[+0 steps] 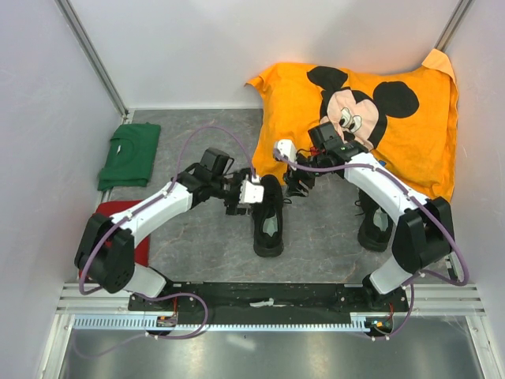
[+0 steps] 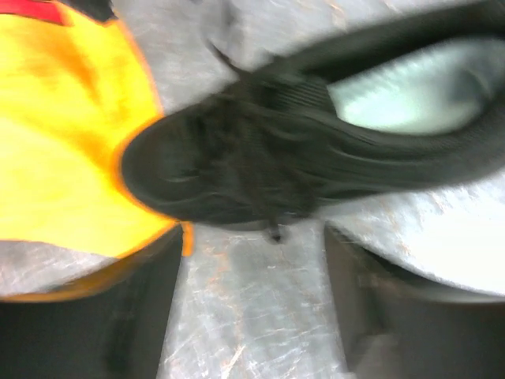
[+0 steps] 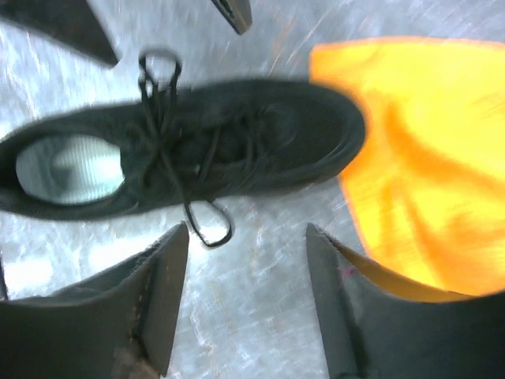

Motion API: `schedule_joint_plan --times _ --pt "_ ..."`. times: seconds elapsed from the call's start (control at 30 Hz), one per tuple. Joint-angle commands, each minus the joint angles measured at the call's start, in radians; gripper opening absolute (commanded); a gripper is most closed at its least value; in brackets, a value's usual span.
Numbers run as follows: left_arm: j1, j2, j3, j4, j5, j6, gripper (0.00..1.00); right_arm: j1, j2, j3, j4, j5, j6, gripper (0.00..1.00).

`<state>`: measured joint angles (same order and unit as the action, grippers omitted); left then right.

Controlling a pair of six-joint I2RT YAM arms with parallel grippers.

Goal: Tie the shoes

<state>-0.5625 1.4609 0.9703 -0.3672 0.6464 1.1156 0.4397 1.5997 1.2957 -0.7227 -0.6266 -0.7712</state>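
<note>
One black shoe (image 1: 268,225) lies in the middle of the grey table, toe toward the orange cloth. The other shoe (image 1: 374,227) lies to its right, partly under my right arm. My left gripper (image 1: 249,202) hovers by the middle shoe's left side. My right gripper (image 1: 297,188) hovers by that shoe's toe on the right. The left wrist view shows the blurred shoe (image 2: 260,158) beyond my left gripper (image 2: 252,245), which is open and empty. My right gripper (image 3: 246,237) is open too. Beyond it the shoe (image 3: 237,150) carries a bow with a lace loop (image 3: 210,227) on each side.
An orange Mickey Mouse cloth (image 1: 379,103) covers the back right, touching the middle shoe's toe. A folded green shirt (image 1: 130,154) lies at the back left. Something red (image 1: 118,209) sits under my left arm. White walls close in on three sides.
</note>
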Motion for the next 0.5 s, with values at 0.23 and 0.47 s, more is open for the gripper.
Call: schedule_joint_plan --times 0.23,0.47 --pt "0.129 -0.033 0.462 -0.271 -0.108 -0.771 0.99 -0.044 -0.15 0.096 0.167 0.086 0.534 0.89" --pt "0.283 -0.019 0.518 -0.366 -0.249 -1.085 0.99 -0.156 -0.28 -0.096 0.192 0.251 0.754 0.98"
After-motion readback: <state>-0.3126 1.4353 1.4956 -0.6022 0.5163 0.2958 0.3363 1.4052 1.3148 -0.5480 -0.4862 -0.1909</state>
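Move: The tied bow on the middle shoe lies about 9 cm to the right of the left hand, level with it fore and aft and some 5 cm lower; from the right hand it is roughly 8 cm left, 5 cm back and 7 cm down. The orange towel's near corner is about 7 cm ahead, 3 cm right and 11 cm below the left hand. The second shoe lies some 26 cm right, 8 cm back and 12 cm below the right hand. Already clear of the lace loops, both empty hands draw up off the shoe, fingers opening out to full width. The left rises about 17 cm while going forward and then swinging left, turning counter-clockwise; the right climbs some 9 cm, drifts forward and finally a little right, turning clockwise, so both sets of fingers swing round to point more forward. ##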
